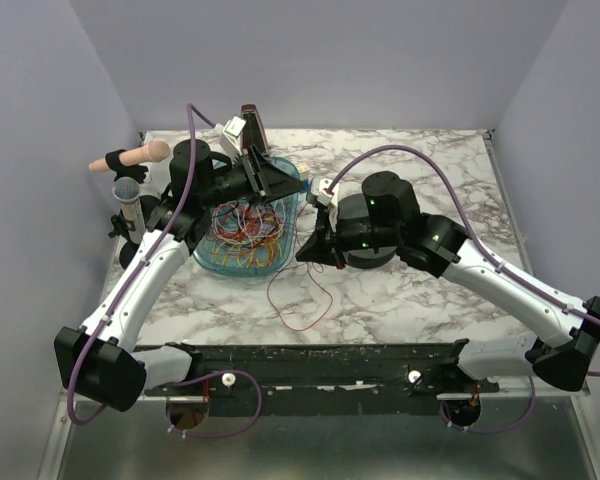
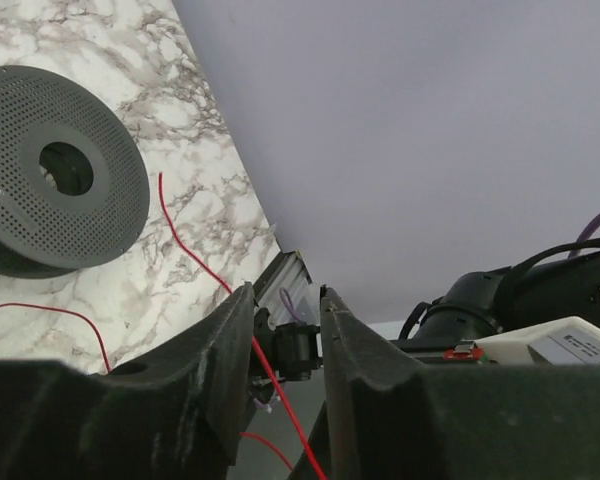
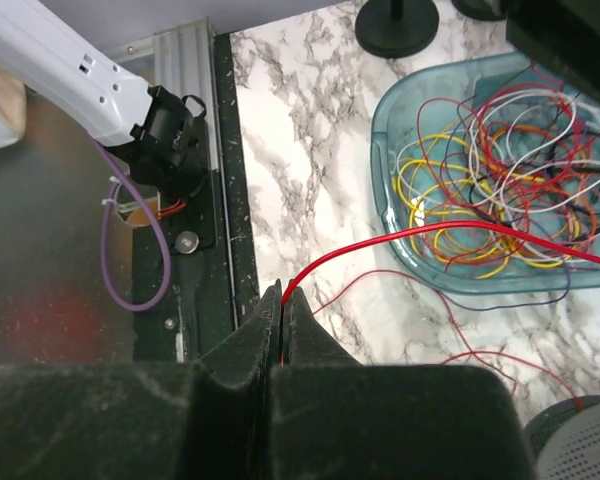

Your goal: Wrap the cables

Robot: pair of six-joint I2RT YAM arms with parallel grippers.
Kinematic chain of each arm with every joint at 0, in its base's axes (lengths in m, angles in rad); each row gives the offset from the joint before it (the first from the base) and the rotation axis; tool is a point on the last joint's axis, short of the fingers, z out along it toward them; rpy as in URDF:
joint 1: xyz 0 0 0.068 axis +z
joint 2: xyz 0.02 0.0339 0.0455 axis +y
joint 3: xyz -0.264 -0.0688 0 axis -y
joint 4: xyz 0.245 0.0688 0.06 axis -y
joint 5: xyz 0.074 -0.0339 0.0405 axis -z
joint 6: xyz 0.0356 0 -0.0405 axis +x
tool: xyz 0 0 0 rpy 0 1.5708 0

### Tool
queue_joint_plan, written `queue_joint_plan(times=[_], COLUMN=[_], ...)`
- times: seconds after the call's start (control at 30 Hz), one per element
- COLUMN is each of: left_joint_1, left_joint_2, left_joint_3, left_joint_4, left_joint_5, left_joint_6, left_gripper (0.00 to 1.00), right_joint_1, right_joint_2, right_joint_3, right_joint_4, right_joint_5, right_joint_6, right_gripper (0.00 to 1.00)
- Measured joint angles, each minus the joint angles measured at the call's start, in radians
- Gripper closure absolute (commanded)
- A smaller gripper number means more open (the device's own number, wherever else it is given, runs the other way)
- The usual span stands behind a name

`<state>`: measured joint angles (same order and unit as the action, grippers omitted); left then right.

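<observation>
A tangle of red, yellow, orange and white cables [image 1: 242, 228] fills the blue basket [image 1: 292, 205] on the marble table. My left gripper [image 1: 270, 180] hovers over the basket's far right side. In the left wrist view the left gripper [image 2: 285, 300] is open, and a red cable [image 2: 195, 262] runs loose through the gap. My right gripper [image 3: 282, 300] is shut on a red cable [image 3: 400, 240] that arcs back toward the basket [image 3: 382, 170]. The black perforated spool [image 1: 365, 240] lies under the right wrist, and the spool [image 2: 55, 170] also shows in the left wrist view.
Thin red loops [image 1: 300, 300] trail on the marble in front of the basket. A stand with a flesh-coloured handle [image 1: 130, 158] and black posts is at the left edge. A black rail [image 1: 310, 360] runs along the near edge.
</observation>
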<state>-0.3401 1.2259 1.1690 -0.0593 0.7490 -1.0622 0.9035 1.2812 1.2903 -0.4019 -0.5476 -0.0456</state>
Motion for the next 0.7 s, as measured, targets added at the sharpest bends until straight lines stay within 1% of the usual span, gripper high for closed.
queue_joint_plan(times=[0.07, 0.1, 0.23, 0.3, 0.4, 0.53, 0.7], left_joint_1=[0.003, 0.006, 0.010, 0.011, 0.011, 0.011, -0.001], left_joint_2=[-0.003, -0.003, -0.003, -0.003, -0.003, -0.013, -0.023], left_joint_3=[0.000, 0.000, 0.013, 0.020, 0.022, 0.000, -0.013], left_joint_4=[-0.001, -0.004, -0.064, -0.084, -0.080, -0.006, 0.028], left_joint_5=[0.004, 0.007, 0.023, 0.032, 0.050, 0.083, 0.098], left_joint_6=[0.004, 0.012, 0.051, 0.072, 0.073, 0.041, 0.033], left_gripper=[0.48, 0.47, 0.40, 0.38, 0.33, 0.31, 0.30], right_joint_1=[0.000, 0.000, 0.006, 0.019, 0.032, 0.034, 0.037], right_joint_2=[0.000, 0.000, -0.008, -0.029, -0.084, -0.111, -0.040], right_joint_3=[0.033, 0.051, 0.111, 0.109, 0.080, 0.095, 0.152], right_joint_4=[-0.041, -0.070, -0.217, -0.278, -0.324, -0.381, -0.429], right_joint_5=[0.000, -0.002, 0.008, 0.035, 0.080, 0.138, 0.193], right_joint_6=[-0.046, -0.079, -0.243, -0.320, -0.415, -0.515, -0.607], right_gripper=[0.99, 0.99, 0.99, 1.00, 0.99, 0.99, 0.99])
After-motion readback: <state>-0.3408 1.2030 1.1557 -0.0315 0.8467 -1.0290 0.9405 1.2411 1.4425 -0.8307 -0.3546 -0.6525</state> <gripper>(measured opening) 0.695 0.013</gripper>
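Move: My right hand holds the red cable, and the grey reel it heads towards lies about 10 cm ahead, 12 cm to its right and 26 cm below; the blue bin's middle is some 15 cm ahead and 13 cm to its left, down on the table, and the cable's loose loop lies almost straight below. From my left hand, the pinched spot on the cable is about 11 cm back, level sideways and 6 cm lower. I keep the red cable pinched in my shut right fingers and carry it about 5 cm to the right at nearly constant height, away from the bin and towards the grey reel, dipping slightly back and then forward again, while that wrist rolls and tips its fingers down, some 30 degrees in all. My left fingers, already parted, open much wider as that hand eases back about 2 cm. ##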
